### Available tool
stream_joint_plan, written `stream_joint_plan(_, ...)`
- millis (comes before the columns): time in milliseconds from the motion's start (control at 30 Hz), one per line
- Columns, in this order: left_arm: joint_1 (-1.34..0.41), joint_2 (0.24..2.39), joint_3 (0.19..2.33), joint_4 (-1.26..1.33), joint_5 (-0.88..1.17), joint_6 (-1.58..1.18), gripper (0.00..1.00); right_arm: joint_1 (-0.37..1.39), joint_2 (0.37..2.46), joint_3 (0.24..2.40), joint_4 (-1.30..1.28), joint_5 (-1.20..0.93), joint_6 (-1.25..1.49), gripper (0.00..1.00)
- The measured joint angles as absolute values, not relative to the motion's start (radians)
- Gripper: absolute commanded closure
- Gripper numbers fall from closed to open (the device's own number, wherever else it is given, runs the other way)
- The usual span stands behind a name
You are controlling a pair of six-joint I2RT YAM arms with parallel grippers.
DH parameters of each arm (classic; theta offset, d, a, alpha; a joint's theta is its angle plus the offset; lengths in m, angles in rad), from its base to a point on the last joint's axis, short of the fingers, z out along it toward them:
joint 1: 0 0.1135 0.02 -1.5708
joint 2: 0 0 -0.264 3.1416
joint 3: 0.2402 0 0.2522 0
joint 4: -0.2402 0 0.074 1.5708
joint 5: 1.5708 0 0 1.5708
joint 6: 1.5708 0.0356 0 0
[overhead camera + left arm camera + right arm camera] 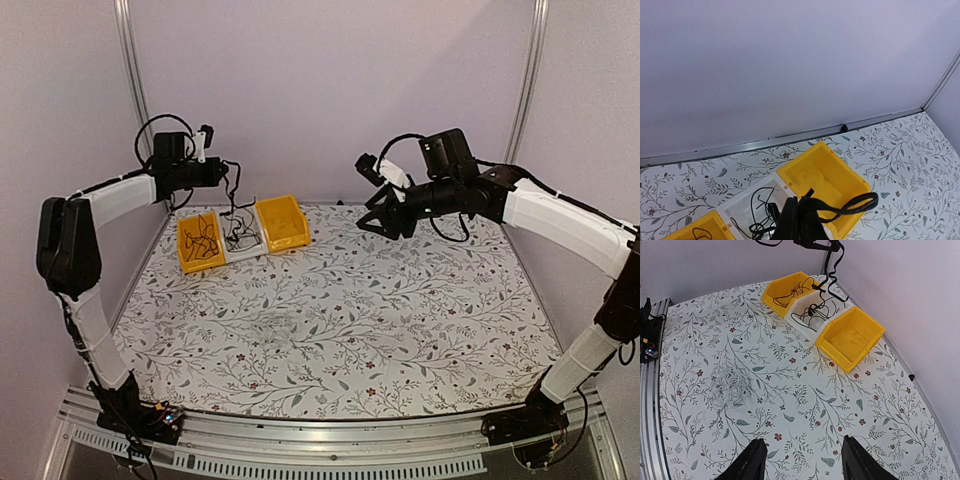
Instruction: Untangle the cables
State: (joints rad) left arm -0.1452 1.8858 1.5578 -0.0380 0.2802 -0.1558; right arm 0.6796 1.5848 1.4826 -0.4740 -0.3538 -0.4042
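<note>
My left gripper (218, 174) is raised above the bins at the back left, shut on a black cable (233, 205) that hangs down into the white bin (247, 254). In the left wrist view the cable (860, 202) loops out to the right of the shut fingers (790, 220). More black cable lies in the white bin (807, 326) and in the left yellow bin (186, 262). A white cable tangle (727, 385) lies on the table. My right gripper (385, 222) hovers open over the back of the table, its fingers (752, 460) wide apart with nothing between them.
Three bins stand in a row at the back left: yellow, white, then an empty yellow bin (268, 212). The purple back wall and a metal rail (790, 140) run just behind them. The floral tablecloth (400, 320) covers the table.
</note>
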Motion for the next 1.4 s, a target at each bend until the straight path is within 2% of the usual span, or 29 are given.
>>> stream_joint_plan(333,-0.144,1.927,1.493,-0.067,0.248,-0.186,1.0,0.68,1.585,1.477,-0.474,-0.349,-0.408,0.45)
stream_joint_plan(633,-0.168,2.053,1.55,-0.181,0.141,-0.24,1.0,0.679,1.585,1.46,-0.475,-0.349,-0.409,0.45)
stream_joint_plan(867,-0.206,2.17,1.691,-0.314,0.079,-0.275,0.84,0.675,1.585,1.45,-0.475,-0.35,-0.414,0.45)
stream_joint_plan(1033,-0.212,2.185,1.768,-0.429,0.055,-0.311,0.63,0.672,1.589,1.438,-0.474,-0.351,-0.423,0.45)
stream_joint_plan(1167,-0.214,2.143,1.765,-0.498,0.039,-0.327,0.52,0.671,1.615,1.438,-0.471,-0.359,-0.43,0.45)
stream_joint_plan(1400,-0.221,1.944,1.627,-0.583,0.042,-0.325,0.48,0.67,1.732,1.469,-0.474,-0.424,-0.447,0.48)
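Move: The left hand holds the black cable; the middle of the white bin is some 4 cm ahead of it, about 1 cm right and roughly 21 cm below. The left yellow bin is level with this hand and some 12 cm left; the right yellow bin is about 8 cm ahead and 14 cm right, both as low. The white cable tangle lies some 27 cm left of the empty right hand, 5 cm back and 27 cm down; the white bin is about 25 cm ahead and 40 cm left of that hand. Still pinching the dangling black cable, the left hand sinks about 16 cm to the white bin while the wrist tips down nearly 30 degrees, then spreads its fingers, lets go, and backs off, rising 5 cm and drawing back 6. Late on, the open right hand drops some 7 cm towards the white cable tangle. ##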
